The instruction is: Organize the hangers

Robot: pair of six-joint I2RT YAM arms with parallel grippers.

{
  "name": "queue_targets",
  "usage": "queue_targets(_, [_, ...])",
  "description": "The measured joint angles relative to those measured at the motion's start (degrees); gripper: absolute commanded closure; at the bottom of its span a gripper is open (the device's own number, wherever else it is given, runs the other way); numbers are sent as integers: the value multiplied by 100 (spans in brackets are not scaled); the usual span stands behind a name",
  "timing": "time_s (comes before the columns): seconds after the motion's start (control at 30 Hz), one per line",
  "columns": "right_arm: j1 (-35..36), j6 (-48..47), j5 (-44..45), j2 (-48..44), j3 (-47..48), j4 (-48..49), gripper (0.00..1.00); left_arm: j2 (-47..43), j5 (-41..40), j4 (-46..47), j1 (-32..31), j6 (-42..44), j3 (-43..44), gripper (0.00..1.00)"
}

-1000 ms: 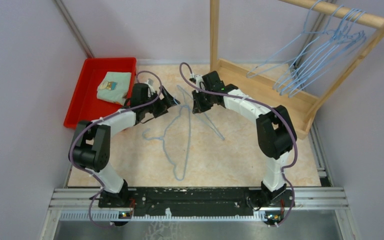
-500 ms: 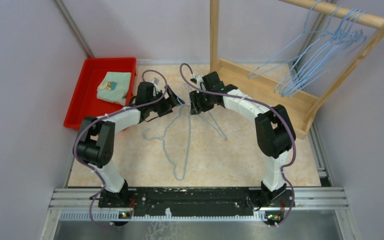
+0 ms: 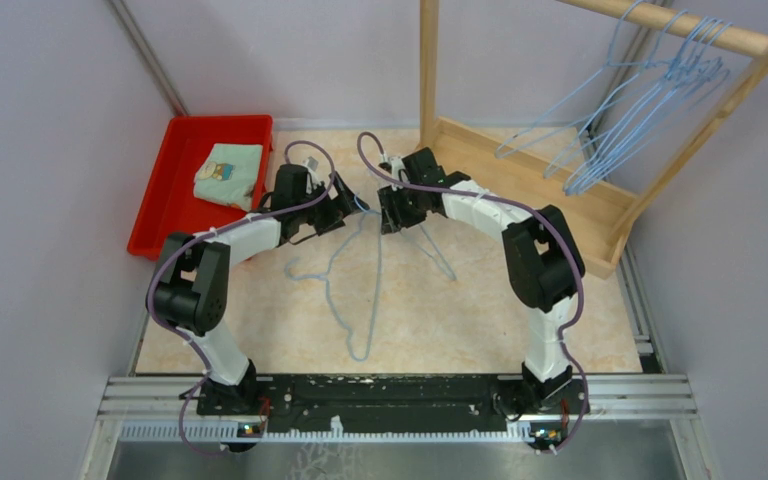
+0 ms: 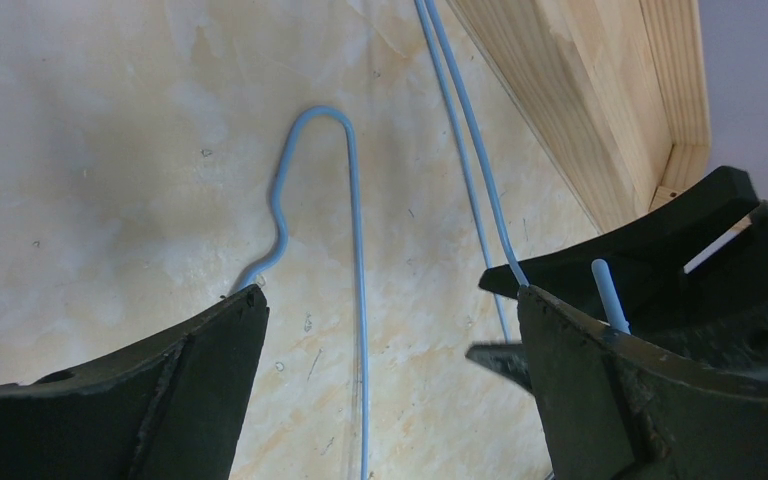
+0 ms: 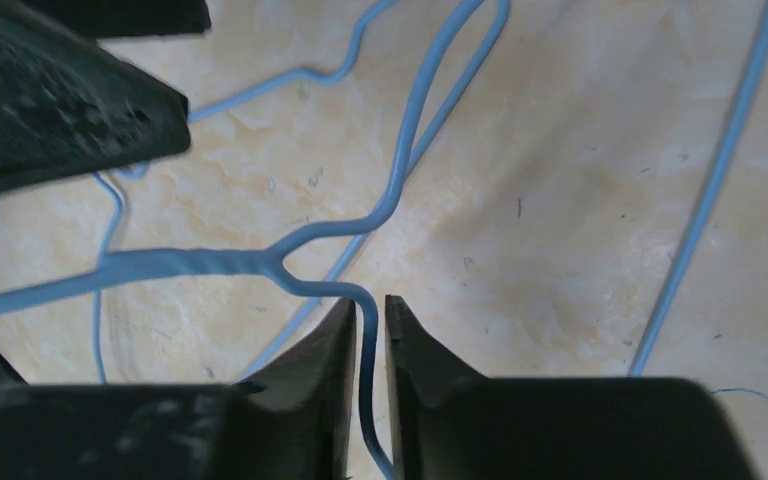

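Light-blue wire hangers lie on the table: one [image 3: 360,290] between the arms, another [image 3: 430,245] under the right arm. Several more hangers [image 3: 640,110] hang on the wooden rack's rod [image 3: 680,25]. My right gripper [image 3: 390,215] is closing on a hanger wire near its twisted neck [image 5: 200,265]; the wire runs between the jaws in the right wrist view [image 5: 365,305]. My left gripper [image 3: 348,205] is open and empty, facing the right one. In the left wrist view its jaws [image 4: 390,300] straddle a hanger's rounded end lying on the table.
The wooden rack's base [image 3: 520,170] stands at the back right, close behind the right gripper. A red tray [image 3: 175,190] with a folded cloth [image 3: 228,172] sits at the back left. Purple cables loop over both arms.
My left gripper has moved right toward the right gripper, then held still. The right gripper has edged slightly left with the hanger wire between its closing jaws.
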Motion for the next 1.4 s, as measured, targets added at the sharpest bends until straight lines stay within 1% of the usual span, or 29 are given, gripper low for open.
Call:
queue_targets(0.2, [0, -11, -42, 28, -245, 31, 100, -2, -20, -127, 0, 151, 87, 0])
queue_targets(0.33, [0, -9, 90, -210, -240, -63, 100, -22, -76, -232, 0, 286, 70, 0])
queue_targets(0.47, [0, -7, 308, -839, -221, -361, 100, -192, -216, -278, 0, 455, -197, 0])
queue_targets(0.6, [0, 11, 599, -1810, -190, -667, 100, -323, -369, -404, 4, 590, -428, 0])
queue_targets(0.73, [-33, 94, 920, -2789, -37, -1067, 100, -358, -466, -485, 7, 656, -450, 0])
queue_targets(0.87, [-103, 199, 1257, -3329, 271, -1405, 100, -470, -533, -501, 7, 658, -455, 0])
queue_targets(0.97, [-160, 358, 1602, -3545, 463, -1443, 100, -570, -549, -503, 7, 658, -457, 0])
queue_targets(1.07, [-304, 614, 1915, -3683, 507, -1226, 100, -638, -551, -525, 7, 664, -457, 0])
queue_targets(1.2, [-625, 1040, 2201, -3589, 647, -656, 100, -715, -546, -627, 7, 684, -457, 0])
queue_targets(1.4, [-826, 1768, 2190, -2771, 1333, 468, 100, -907, -549, -748, 7, 774, -457, 0])
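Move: The shoulder wire of the near hanger, just past its twisted neck, runs between the right fingertips, about 1 cm back and 2 cm below the hand point. The other hanger's middle is some 12 cm back and 6 cm to the left, about 4 cm down. The foot of the rack's post stands about 14 cm ahead and 8 cm to the right. From the left hand, that shoulder wire is roughly 6 cm to the right, 3 cm back and 4 cm below. The right fingers shut on the shoulder wire beside the neck while the hand dips a last 1–2 cm. Keeping the pinch, the hand lifts it steeply about 35 cm towards the rack's rail, easing back and some 12 cm to the right, then swinging forward, fingers tilting up and turning clockwise. The left hand, fingers wide open, dips and draws back and left about 4 cm, then rises again. ##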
